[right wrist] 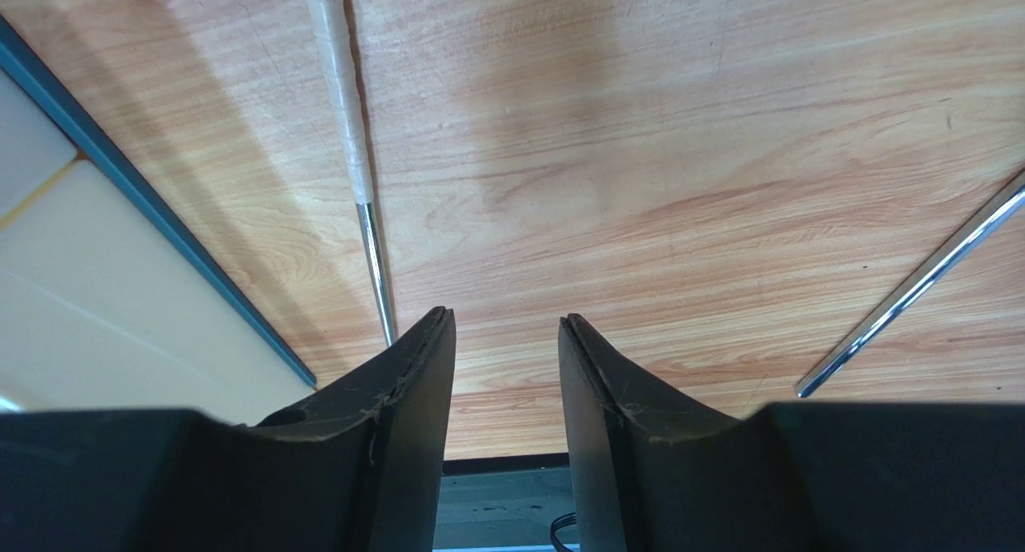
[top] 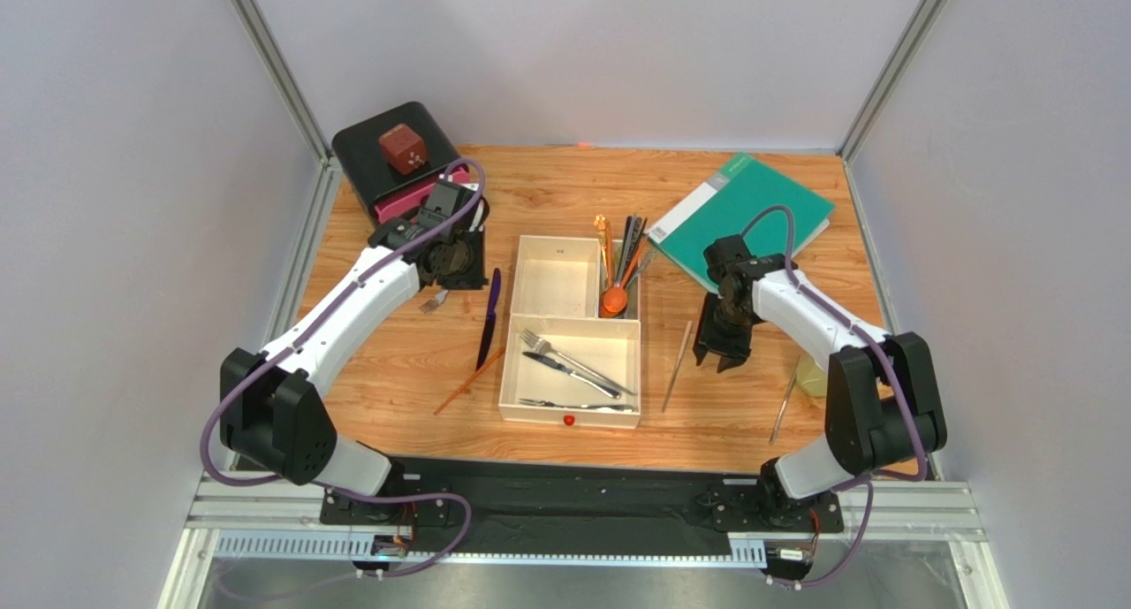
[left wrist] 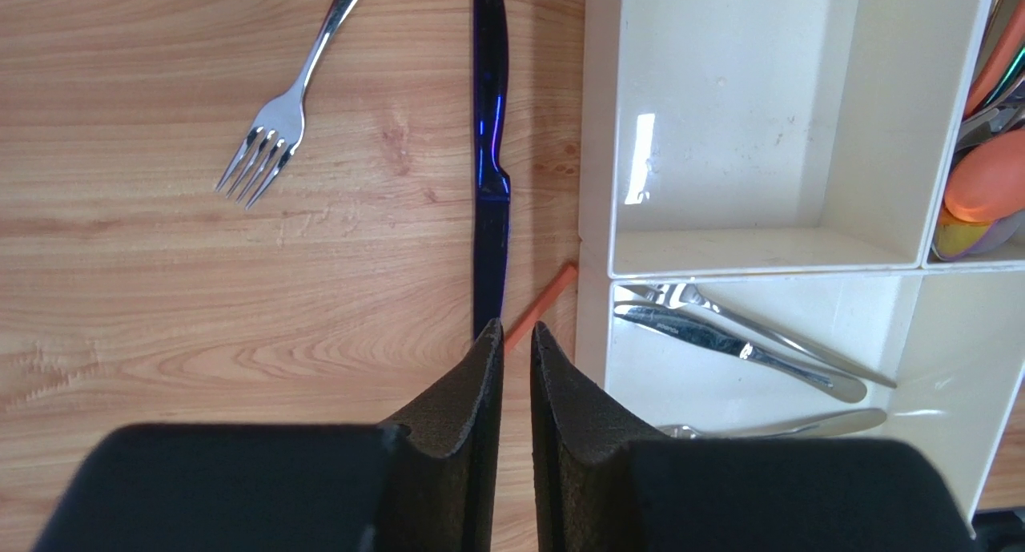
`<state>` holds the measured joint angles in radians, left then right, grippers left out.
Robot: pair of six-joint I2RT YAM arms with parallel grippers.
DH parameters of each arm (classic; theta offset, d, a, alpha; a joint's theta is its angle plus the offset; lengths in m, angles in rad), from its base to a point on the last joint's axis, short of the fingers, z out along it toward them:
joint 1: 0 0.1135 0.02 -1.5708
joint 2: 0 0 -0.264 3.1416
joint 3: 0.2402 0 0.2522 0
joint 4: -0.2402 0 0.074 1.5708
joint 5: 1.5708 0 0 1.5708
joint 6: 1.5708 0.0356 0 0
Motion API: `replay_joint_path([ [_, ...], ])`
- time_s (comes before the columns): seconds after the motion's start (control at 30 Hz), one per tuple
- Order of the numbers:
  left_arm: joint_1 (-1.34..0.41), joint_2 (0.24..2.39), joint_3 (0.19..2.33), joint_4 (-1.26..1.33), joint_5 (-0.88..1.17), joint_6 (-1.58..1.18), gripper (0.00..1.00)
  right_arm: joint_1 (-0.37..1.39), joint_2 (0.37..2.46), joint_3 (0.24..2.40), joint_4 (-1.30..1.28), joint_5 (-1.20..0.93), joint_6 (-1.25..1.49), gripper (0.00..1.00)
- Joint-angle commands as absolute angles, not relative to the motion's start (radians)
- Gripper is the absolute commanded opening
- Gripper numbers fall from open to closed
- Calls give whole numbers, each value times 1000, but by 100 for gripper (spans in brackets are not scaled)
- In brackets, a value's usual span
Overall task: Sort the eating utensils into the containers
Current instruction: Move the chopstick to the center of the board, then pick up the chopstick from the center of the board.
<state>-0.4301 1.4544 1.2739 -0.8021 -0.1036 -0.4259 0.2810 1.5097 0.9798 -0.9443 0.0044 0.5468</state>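
Observation:
The cream-white tray (top: pixel 509 371) holds silver cutlery (top: pixel 571 364) in its large compartment, and an orange spoon (top: pixel 613 298) with several other utensils in the small right one. A blue-purple knife (top: pixel 490 317), a silver fork (top: pixel 434 300) and an orange chopstick (top: pixel 467 381) lie on the table left of it. My left gripper (top: pixel 452 267) hovers there, jaws barely apart and empty. In the left wrist view its tips (left wrist: pixel 515 330) sit over the knife (left wrist: pixel 490 156). My right gripper (top: pixel 724 357) is open and empty (right wrist: pixel 505 321) beside a silver chopstick (right wrist: pixel 349 131).
A black box with pink drawers (top: pixel 398 158) stands at the back left, a green book (top: pixel 740 218) at the back right. A pale yellow cup (top: pixel 810 374) and another silver chopstick (top: pixel 783 410) lie near the right arm. The tray wall (right wrist: pixel 72 312) is close on the right gripper's left.

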Motion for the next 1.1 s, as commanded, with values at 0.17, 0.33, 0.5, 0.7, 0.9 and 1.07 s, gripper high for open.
replay_joint_path([
  [0.17, -425, 1420, 1250, -755, -66, -466, 20, 241, 1361, 917, -947, 30, 502, 61],
  [0.33, -425, 1437, 1305, -793, -64, -448, 21, 181, 1301, 876, -920, -31, 495, 60],
  [0.5, -425, 1442, 1336, -819, -80, -426, 21, 179, 1151, 876, -951, -51, 509, 59],
  [0.7, -425, 1387, 1279, -787, -58, -417, 22, 172, 973, 828, -967, -26, 520, 74],
  [0.9, -425, 1325, 1171, -694, 43, -462, 22, 170, 1044, 913, -1057, -2, 558, 72],
  [1.07, -426, 1347, 1184, -698, 54, -414, 22, 146, 1176, 940, -1192, 46, 558, 70],
])
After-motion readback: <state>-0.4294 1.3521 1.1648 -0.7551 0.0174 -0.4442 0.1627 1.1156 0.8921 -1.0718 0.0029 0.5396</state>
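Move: For my right hand the aim is the metal chopstick beside the cup: its middle lies about 8 cm back and 9 cm to the right, some 3 cm below. The yellow cup stands roughly 13 cm right and 3 cm back. The chopstick already laid down near the box lies about 7 cm left and 1 cm back, and the front tray's middle some 22 cm left, 2 cm back. From my left hand the aimed-at chopstick is about 48 cm right, 19 cm back. Leaving the chopstick by the box, I take my empty right hand back and to the right, about 3.5 cm each way, towards the one beside the cup, lifting it some 7 cm before it starts down again by 2. The fingers swing outward about 20 degrees, then half back, and spread wider. My left hand, empty, ends about 2.5 cm farther back. ##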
